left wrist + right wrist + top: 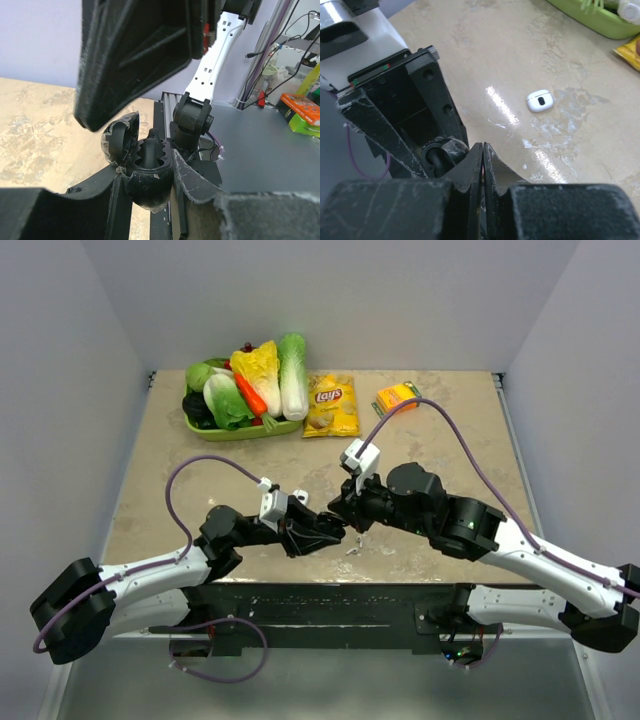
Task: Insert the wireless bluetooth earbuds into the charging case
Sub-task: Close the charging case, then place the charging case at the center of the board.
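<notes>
My left gripper is shut on the black charging case, held above the table near its front edge. The case's lid stands open to the left. One black earbud stands upright in the case. My right gripper is shut, its fingers pressed flat together with nothing visible between them. Its tips sit right beside the case, and one of its fingers hangs just above the open case in the left wrist view.
A small white rounded piece with a dark spot lies on the table behind the grippers. At the back stand a green tray of vegetables, a yellow chips bag and an orange box.
</notes>
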{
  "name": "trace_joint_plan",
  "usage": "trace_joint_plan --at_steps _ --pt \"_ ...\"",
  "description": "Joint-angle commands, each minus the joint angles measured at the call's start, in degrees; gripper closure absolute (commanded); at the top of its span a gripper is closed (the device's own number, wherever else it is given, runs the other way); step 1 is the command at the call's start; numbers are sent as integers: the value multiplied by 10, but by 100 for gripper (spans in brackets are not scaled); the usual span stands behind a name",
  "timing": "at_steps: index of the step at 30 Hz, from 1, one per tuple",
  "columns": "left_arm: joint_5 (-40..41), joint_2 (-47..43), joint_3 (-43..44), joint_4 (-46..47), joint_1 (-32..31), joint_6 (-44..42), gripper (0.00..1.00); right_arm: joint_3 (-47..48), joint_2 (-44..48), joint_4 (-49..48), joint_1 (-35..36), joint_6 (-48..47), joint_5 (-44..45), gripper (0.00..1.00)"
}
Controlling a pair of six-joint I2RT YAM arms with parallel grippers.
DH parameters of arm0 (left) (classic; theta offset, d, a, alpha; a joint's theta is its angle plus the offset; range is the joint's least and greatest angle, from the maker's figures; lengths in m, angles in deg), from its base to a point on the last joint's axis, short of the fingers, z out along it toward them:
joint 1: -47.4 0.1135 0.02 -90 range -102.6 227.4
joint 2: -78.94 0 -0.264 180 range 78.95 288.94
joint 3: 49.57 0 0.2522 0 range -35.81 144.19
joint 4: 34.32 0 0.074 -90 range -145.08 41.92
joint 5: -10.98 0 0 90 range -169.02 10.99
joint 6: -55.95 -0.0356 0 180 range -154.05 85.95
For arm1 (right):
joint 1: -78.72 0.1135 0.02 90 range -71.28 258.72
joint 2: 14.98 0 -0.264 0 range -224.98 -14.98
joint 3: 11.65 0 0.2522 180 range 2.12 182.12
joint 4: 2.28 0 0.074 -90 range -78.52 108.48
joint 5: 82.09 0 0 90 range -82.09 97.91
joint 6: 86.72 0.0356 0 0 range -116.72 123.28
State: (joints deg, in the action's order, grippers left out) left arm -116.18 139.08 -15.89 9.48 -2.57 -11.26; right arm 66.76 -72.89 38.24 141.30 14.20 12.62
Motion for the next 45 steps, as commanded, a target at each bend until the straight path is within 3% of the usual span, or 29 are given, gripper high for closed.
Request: trace_joint_plan --at_steps 1,7,9,10,13,17,20,23,30,33,37,41,45 --pt "22 -10 13 26 -2 -24 100 5 -7 14 0 -5 -45 93" --pt "38 -8 10 27 -2 -24 100 -3 16 9 1 3 -22 92" --pt "53 -9 9 25 -2 -23 100 -13 30 7 -1 23 31 89" --pt "60 -7 9 20 -2 -22 100 -19 51 2 -1 47 117 86" --pt "119 3 14 -8 -2 -13 100 -60 109 -30 -1 85 257 78" --pt "239 63 34 -37 12 61 100 -126 135 -102 -1 95 333 70" --pt "195 165 99 -69 50 129 100 -151 121 -109 -1 103 369 64" --pt "149 277 182 -83 73 147 100 -171 109 -116 -2 97 371 57" --pt "152 483 302 -105 116 168 100 -184 89 -107 -2 140 336 55" --pt "155 523 318 -104 132 185 100 -197 99 -113 -1 144 326 55" --pt "183 549 354 -178 138 167 100 -199 104 -109 -1 136 326 54" --pt "207 572 388 -237 139 158 92 -196 102 -106 -2 133 321 54" --pt "220 590 405 -278 142 158 76 -189 101 -103 -2 133 323 53"
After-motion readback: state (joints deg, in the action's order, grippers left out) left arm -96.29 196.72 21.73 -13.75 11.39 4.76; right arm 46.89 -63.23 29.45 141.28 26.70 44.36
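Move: The left hand holds the charging case with its lid still standing open on the forward side; the case is about 3 cm back, 2 cm left and 3 cm below the right hand's closed fingertips. The bare table spot where the left hand will take it lies some 25 cm ahead, 4 cm right and 23 cm down. From the left hand the white case is roughly 19 cm ahead, 8 cm left, the white earbuds 4 cm ahead, 8 cm right, both about 25 cm below. With its fingertips together, the right hand nudges the lid back and down about 1 cm against the case in the left gripper, then pulls away right and somewhat forward, sinking as it turns clockwise some 35 degrees and opens its fingers. The left hand, creeping forward at first and keeping its grip, then sweeps the case about 25 cm forward and 22 cm down past the white case to low over the bare table, its fingers swinging from pointing right to forward-right and tipped down. ##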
